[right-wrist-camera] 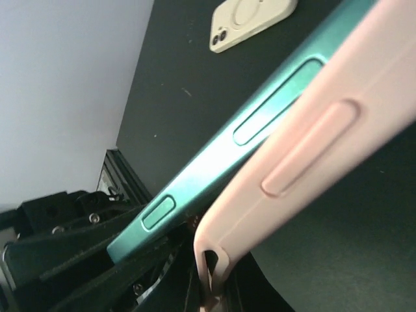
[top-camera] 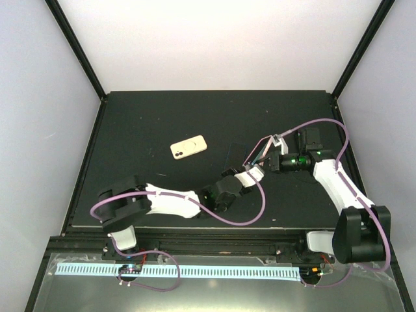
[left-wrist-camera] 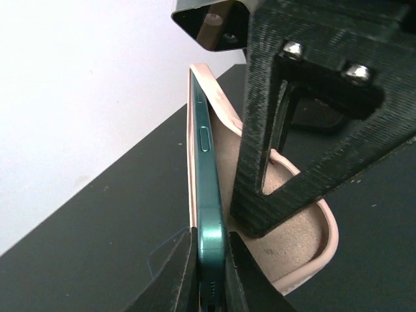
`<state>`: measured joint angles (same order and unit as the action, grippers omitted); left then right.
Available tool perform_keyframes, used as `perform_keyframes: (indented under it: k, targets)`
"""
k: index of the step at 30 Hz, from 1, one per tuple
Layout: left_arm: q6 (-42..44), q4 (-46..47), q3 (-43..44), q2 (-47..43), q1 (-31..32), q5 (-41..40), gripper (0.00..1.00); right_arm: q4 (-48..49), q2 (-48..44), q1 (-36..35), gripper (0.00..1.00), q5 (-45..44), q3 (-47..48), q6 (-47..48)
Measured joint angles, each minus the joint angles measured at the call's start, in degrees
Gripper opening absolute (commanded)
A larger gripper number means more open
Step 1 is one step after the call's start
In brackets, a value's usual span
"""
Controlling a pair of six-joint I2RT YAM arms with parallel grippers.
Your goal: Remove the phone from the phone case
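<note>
A teal-green phone (left-wrist-camera: 205, 188) is partly out of its pale pink case (left-wrist-camera: 305, 240); the case has peeled away on one side and its beige lining shows. My left gripper (left-wrist-camera: 211, 273) is shut on the phone's lower edge. My right gripper (right-wrist-camera: 218, 292) is shut on the edge of the pink case (right-wrist-camera: 312, 136), with the phone (right-wrist-camera: 214, 162) angling away from it. In the top view both grippers meet above the mat's right middle, the left gripper (top-camera: 250, 171) just below the right gripper (top-camera: 273, 155). A right finger (left-wrist-camera: 286, 162) rests against the case's inside.
A cream phone-shaped item with a round ring on its back (top-camera: 188, 147) lies flat on the black mat (top-camera: 149, 117), left of the grippers; it also shows in the right wrist view (right-wrist-camera: 250, 19). White walls enclose the mat on three sides.
</note>
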<state>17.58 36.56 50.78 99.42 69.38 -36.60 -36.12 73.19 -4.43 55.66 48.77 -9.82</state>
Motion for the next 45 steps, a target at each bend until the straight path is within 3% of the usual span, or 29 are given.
perform_keyframes:
  k: [7, 13, 24, 31, 38, 45]
  targets:
    - [-9.92, -4.87, -4.90, -9.97, -0.57, 5.51, 0.01, -2.99, -3.06, -3.32, 0.01, -0.04, 1.46, 2.27]
    - [-16.04, -7.06, -11.61, -24.37, -1.84, 3.37, 0.02, -2.64, -2.80, 0.28, 0.01, -13.75, 1.51, 3.69]
    - [-19.50, -13.68, -22.32, -36.92, -1.75, 2.01, 0.02, -1.11, -1.44, 0.31, 0.01, -23.32, 1.64, 5.84]
    - [-15.63, -21.46, -23.17, -39.78, -1.97, -2.67, 0.02, 1.33, -8.39, 0.37, 0.01, -29.55, -0.83, 7.76]
    - [-12.24, -30.21, -23.04, -39.67, -6.19, -2.95, 0.02, 4.11, -14.10, 0.42, 0.01, -30.64, -2.86, 8.39]
    - [-5.38, -29.59, -23.17, -28.37, -7.56, -6.69, 0.01, 4.02, -15.80, 0.63, 0.01, -29.81, -2.64, 8.85]
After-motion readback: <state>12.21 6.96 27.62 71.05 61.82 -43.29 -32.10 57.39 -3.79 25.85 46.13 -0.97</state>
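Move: The left hand grips the free end of the teal phone, whose far end is still inside the pink case; the case's middle lies about 6 cm ahead of this hand, 3 to its right and 1 higher. The beige phone lies on the table some 18 cm ahead, 22 left and 13 below, the dark phone about 12 ahead, 4 left and equally low. From the right hand, which holds the pink case's edge, the teal phone's middle is about 4 cm ahead, 3 left and 3 up; the dark phone is 12 ahead, 7 left and 13 below. Keeping their pinches on teal phone and pink case, the hands first rise together, then pull apart. The left carries the phone about 19 cm left, rising some 7 cm before sinking steadily towards the open table short of the beige phone, turning slightly counter-clockwise. The right draws the case right and forward, dips and rises again, its fingers tipping down some 25 degrees. ##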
